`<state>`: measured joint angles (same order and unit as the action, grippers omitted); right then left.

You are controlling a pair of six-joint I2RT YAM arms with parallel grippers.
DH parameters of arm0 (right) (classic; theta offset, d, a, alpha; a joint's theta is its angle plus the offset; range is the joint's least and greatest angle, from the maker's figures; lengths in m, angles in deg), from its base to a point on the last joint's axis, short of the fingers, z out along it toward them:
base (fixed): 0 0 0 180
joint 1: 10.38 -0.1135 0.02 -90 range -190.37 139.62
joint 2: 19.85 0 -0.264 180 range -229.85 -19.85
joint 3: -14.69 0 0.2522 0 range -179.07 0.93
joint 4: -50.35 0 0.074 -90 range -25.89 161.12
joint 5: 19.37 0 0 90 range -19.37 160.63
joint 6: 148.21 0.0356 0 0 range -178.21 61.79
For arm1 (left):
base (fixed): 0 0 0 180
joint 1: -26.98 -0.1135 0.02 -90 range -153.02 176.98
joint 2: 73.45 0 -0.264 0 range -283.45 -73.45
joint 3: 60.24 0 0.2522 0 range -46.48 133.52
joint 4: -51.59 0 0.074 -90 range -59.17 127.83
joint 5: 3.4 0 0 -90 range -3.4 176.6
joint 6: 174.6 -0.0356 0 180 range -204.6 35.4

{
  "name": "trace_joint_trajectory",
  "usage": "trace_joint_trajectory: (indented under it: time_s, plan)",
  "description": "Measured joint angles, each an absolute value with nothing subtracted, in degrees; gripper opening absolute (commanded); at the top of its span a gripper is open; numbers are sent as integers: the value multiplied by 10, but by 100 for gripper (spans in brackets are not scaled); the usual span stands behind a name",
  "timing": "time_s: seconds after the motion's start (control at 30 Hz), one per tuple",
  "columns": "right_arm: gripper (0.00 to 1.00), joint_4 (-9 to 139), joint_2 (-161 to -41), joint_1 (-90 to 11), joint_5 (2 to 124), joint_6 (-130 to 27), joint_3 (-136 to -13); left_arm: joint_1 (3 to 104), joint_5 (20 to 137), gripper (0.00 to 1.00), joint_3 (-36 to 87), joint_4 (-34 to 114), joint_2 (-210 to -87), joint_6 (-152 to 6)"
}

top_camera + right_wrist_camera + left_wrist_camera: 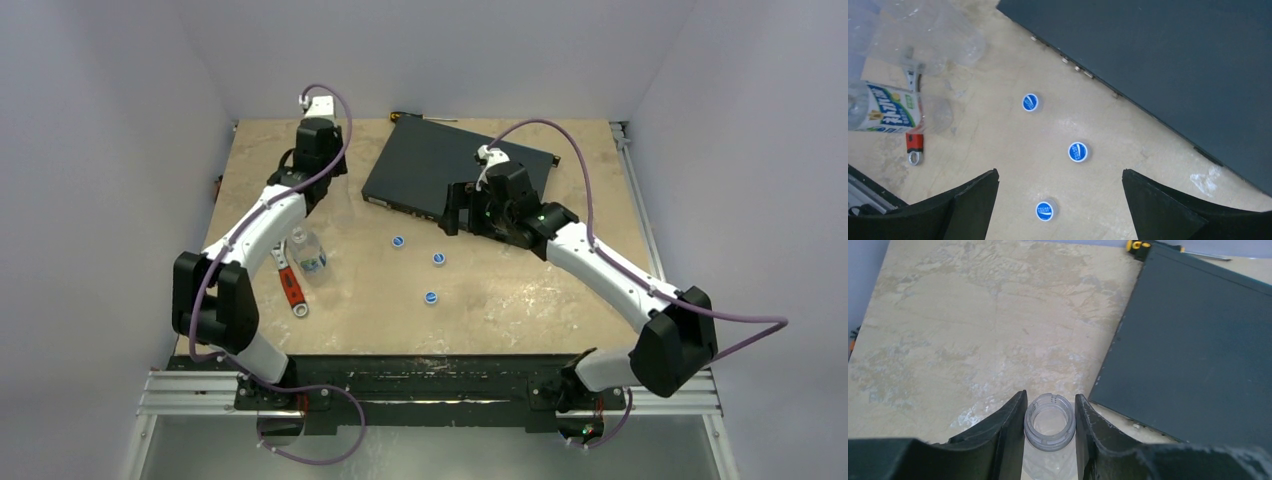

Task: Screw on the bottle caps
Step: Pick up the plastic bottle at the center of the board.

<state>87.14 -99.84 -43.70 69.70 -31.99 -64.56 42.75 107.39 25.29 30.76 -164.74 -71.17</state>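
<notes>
My left gripper is shut on the threaded neck of a clear, uncapped bottle, one finger pressed against each side. A labelled bottle stands by my left forearm, and it shows in the right wrist view as the labelled bottle beside another clear bottle. Three blue caps lie loose mid-table: cap, cap, cap. My right gripper hangs open above them, its fingers wide apart around nothing, with a cap and another cap below.
A flat black box lies at the back centre, close to the right of the held bottle. A red-handled wrench rests by the labelled bottle. A yellow-handled screwdriver lies along the far edge.
</notes>
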Motion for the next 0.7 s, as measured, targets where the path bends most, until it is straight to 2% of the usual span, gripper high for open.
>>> trace_joint_trajectory:
  time_s: [0.23,0.43,0.7]
  plan:
    - [98,770,-957,-482,660,-392,-620,428,937,0,360,179,-1637,-715]
    - [98,696,-966,-501,610,-429,-620,437,788,0,368,116,-1598,-693]
    - [98,654,-1031,-560,607,-438,-625,483,675,0,368,103,-1579,-661]
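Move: The left hand already holds the clear plastic bottle by its neck. The open right gripper it's taken to lies about 28 cm to its right and 15 cm back, nearly as high. From the right hand the bottle's body is some 15 cm ahead, 28 cm left and 7 cm below. A cap sits about 7 cm ahead and 14 cm left of the right hand, another 2 cm ahead and 4 cm left, both some 16 cm down. Keeping its pinch on the bottle's neck, the left hand carries the bottle right, back and up, nearly 20 cm in all, towards the right gripper, swinging about 40 degrees clockwise. The right hand comes to meet the body with fingers wide open, about 11 cm left and slightly back, rising some 6 cm and then sinking about half of that, while turning counter-clockwise and tipping its fingers up. ##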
